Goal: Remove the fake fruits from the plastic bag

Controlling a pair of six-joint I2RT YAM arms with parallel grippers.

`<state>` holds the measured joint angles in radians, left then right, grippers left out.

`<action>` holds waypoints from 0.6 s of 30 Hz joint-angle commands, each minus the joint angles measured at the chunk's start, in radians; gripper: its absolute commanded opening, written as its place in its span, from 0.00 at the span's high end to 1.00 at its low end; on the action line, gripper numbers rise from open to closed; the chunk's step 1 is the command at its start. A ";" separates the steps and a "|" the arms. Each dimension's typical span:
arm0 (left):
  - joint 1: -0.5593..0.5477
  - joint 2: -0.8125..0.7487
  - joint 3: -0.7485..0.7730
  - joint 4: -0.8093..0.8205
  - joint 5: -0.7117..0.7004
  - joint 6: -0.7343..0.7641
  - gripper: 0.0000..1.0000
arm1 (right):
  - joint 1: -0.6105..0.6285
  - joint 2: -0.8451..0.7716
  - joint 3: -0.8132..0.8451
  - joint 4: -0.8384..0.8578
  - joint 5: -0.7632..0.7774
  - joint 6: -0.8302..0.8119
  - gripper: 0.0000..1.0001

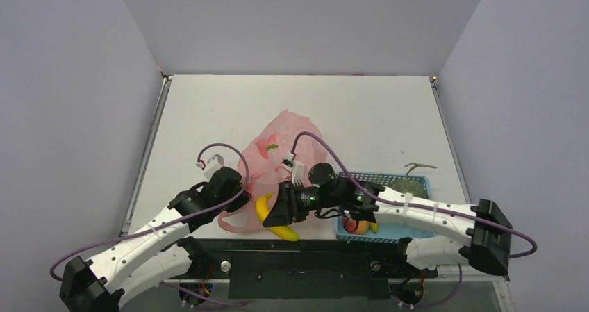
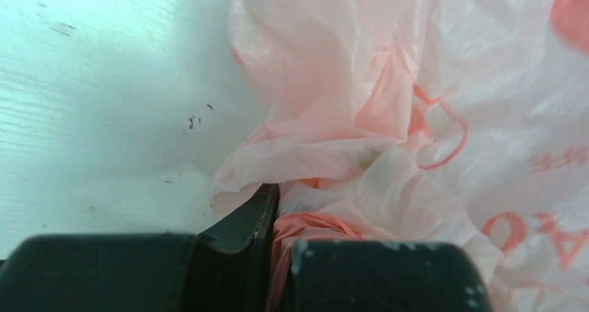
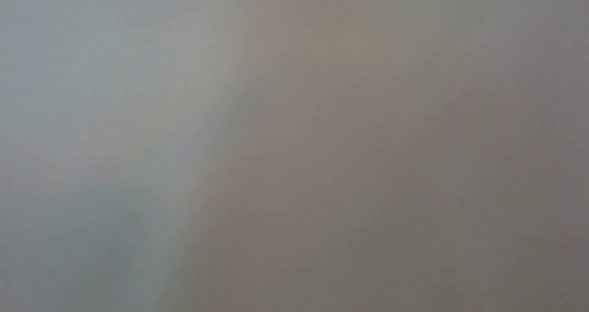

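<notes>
The pink plastic bag (image 1: 285, 135) lies crumpled in the middle of the table. My left gripper (image 1: 233, 187) is at the bag's left near corner and is shut on a twisted fold of the bag (image 2: 389, 83). In the left wrist view the left gripper (image 2: 278, 201) pinches pink film between its fingers. My right gripper (image 1: 281, 208) reaches in from the right at the bag's near edge. It is closed around a yellow banana (image 1: 266, 213), whose ends stick out on either side of the fingers. The right wrist view is a grey-brown blur and shows nothing.
A blue perforated basket (image 1: 361, 178) stands to the right under my right arm. It holds a grey-green melon (image 1: 411, 185), an orange-pink peach (image 1: 358, 225) and another yellow piece (image 1: 374, 227). The table's near edge runs just below the banana.
</notes>
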<state>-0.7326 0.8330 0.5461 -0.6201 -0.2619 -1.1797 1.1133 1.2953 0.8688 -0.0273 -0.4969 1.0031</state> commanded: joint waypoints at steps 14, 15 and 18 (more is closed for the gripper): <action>0.005 -0.044 0.051 -0.003 -0.053 -0.116 1.00 | 0.115 -0.188 0.011 -0.055 -0.096 -0.172 1.00; 0.005 -0.046 0.057 -0.032 -0.073 -0.126 1.00 | 0.118 -0.179 0.045 -0.068 -0.089 -0.186 1.00; 0.005 -0.076 0.083 -0.197 -0.189 -0.186 1.00 | 0.102 -0.181 0.095 -0.171 0.018 -0.223 1.00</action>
<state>-0.7303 0.7971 0.5701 -0.6621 -0.3294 -1.2957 1.2217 1.1397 0.8597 -0.1280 -0.5976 0.8650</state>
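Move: The right hand already holds the banana; the blue basket's middle lies about 32 cm to its right, 11 cm ahead and 18 cm below, and the peach in it some 24 cm right and 8 cm ahead. The pink bag's middle is roughly 22 cm ahead of this hand, level sideways. From the left hand, pinching the bag, the basket is about 40 cm right, level ahead. Still pinching the banana, the right hand backs about 7 cm from the bag, rising, swinging right, then left. ##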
